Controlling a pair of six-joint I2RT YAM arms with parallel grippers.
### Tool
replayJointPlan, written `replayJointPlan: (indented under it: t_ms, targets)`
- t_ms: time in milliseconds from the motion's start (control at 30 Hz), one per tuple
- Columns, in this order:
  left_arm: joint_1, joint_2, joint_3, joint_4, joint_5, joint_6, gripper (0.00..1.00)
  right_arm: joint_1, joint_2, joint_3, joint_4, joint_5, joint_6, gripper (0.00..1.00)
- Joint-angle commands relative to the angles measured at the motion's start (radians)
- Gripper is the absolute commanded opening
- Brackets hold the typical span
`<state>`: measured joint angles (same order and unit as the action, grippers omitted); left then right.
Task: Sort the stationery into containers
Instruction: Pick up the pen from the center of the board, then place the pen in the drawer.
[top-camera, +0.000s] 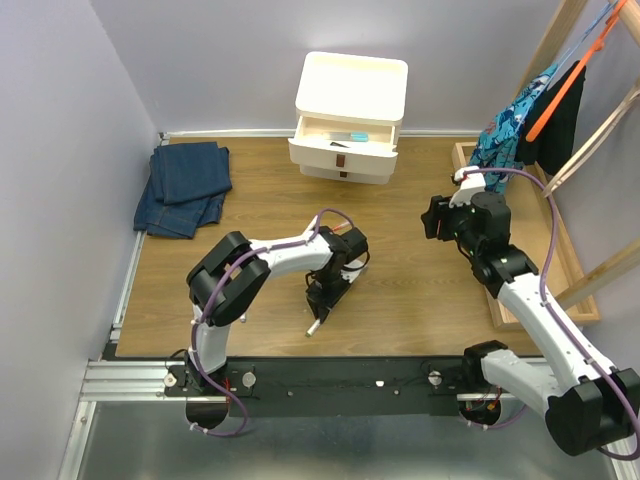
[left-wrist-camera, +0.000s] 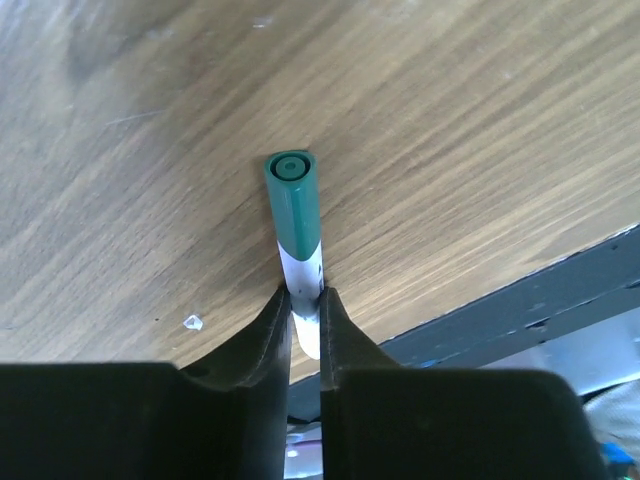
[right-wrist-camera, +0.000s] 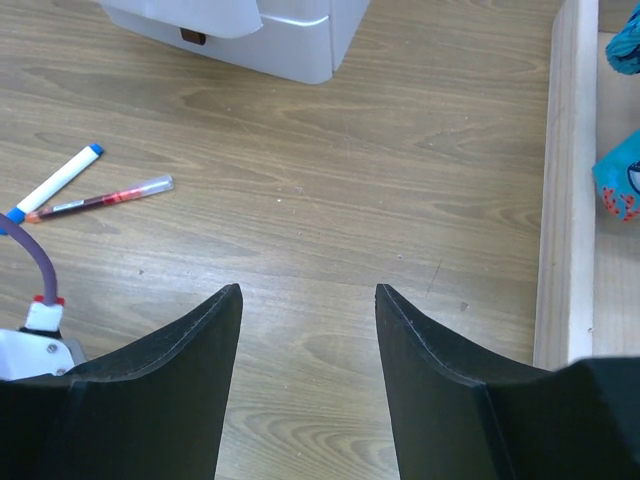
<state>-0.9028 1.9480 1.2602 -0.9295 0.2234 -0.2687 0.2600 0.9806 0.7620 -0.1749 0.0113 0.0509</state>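
Observation:
My left gripper (left-wrist-camera: 305, 295) is shut on a white marker with a green cap (left-wrist-camera: 295, 215), low over the wooden table near its front edge. In the top view the marker's white end (top-camera: 314, 326) sticks out below the left gripper (top-camera: 325, 298). The right gripper (right-wrist-camera: 308, 290) is open and holds nothing; it hangs above bare table at the right (top-camera: 435, 218). A blue-capped white marker (right-wrist-camera: 55, 182) and a clear pen with red ink (right-wrist-camera: 100, 198) lie side by side on the table. The cream cabinet (top-camera: 350, 100) stands at the back, its top drawer (top-camera: 345, 135) pulled out with a blue item inside.
Folded blue jeans (top-camera: 185, 185) lie at the back left. A shallow wooden tray (top-camera: 565, 235) runs along the right side, under a wooden rack with hanging clothes (top-camera: 520, 125). The black rail (top-camera: 330, 375) borders the table's near edge.

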Motion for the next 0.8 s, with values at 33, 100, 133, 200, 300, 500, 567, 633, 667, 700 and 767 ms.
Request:
replayJointPlan:
  t_ms: [33, 100, 133, 200, 300, 500, 567, 633, 667, 700, 767]
  targets:
    - [0.007, 0.053, 0.014, 0.098, -0.170, 0.207, 0.09, -0.010, -0.052, 0.028, -0.034, 0.053, -0.031, 0.64]
    - [0.019, -0.015, 0.042, 0.028, -0.180, 0.259, 0.09, -0.013, -0.063, 0.025, -0.041, 0.059, -0.040, 0.64]
    - [0.040, -0.043, 0.059, 0.014, -0.161, 0.264, 0.09, -0.013, -0.068, 0.023, -0.041, 0.062, -0.042, 0.64]
    - [0.059, -0.115, 0.093, -0.027, -0.144, 0.319, 0.09, -0.015, -0.072, 0.017, -0.034, 0.062, -0.042, 0.64]
    - [0.073, -0.167, 0.262, -0.078, -0.128, 0.403, 0.09, -0.018, -0.071, 0.014, -0.014, 0.064, -0.072, 0.64]
    - [0.117, -0.103, 0.844, -0.112, -0.130, 0.555, 0.09, -0.033, -0.068, 0.016, -0.005, 0.078, -0.094, 0.64]
    - [0.133, -0.074, 1.008, -0.094, -0.137, 0.608, 0.09, -0.044, -0.066, 0.011, -0.006, 0.076, -0.088, 0.64]
    - [0.157, -0.070, 1.056, -0.011, -0.170, 0.632, 0.09, -0.050, -0.063, 0.007, -0.008, 0.070, -0.082, 0.64]
    - [0.166, -0.083, 1.044, 0.032, -0.185, 0.670, 0.10, -0.054, -0.063, 0.007, -0.009, 0.069, -0.076, 0.64]
    - [0.186, -0.092, 1.023, 0.131, -0.215, 0.695, 0.11, -0.057, -0.062, 0.008, -0.009, 0.064, -0.074, 0.64]
    - [0.209, -0.107, 0.950, 0.223, -0.238, 0.747, 0.13, -0.067, -0.060, 0.010, -0.008, 0.055, -0.072, 0.64]
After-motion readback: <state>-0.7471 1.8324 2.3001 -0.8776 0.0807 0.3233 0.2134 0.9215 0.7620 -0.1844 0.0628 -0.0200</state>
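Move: The left hand, low over the near middle of the board, already has the green pen between its fingers. The open drawer lies about 40 cm ahead of it, 7 cm to the right and roughly 12 cm higher; on the way, the orange pen is some 28 cm ahead and 2 cm right, and the blue-capped marker 28 cm ahead and 3 cm left, both at table level. From the empty right hand the drawer is about 20 cm ahead, 19 cm left and 7 cm lower. Keeping the green pen pinched, the left hand eases off the board, then sweeps quickly up by nearly 40 cm and forward by some 22 cm towards the open drawer, its fingers swinging from straight down to slant forward. The empty right hand drifts about 3 cm right and a little up, still open. ##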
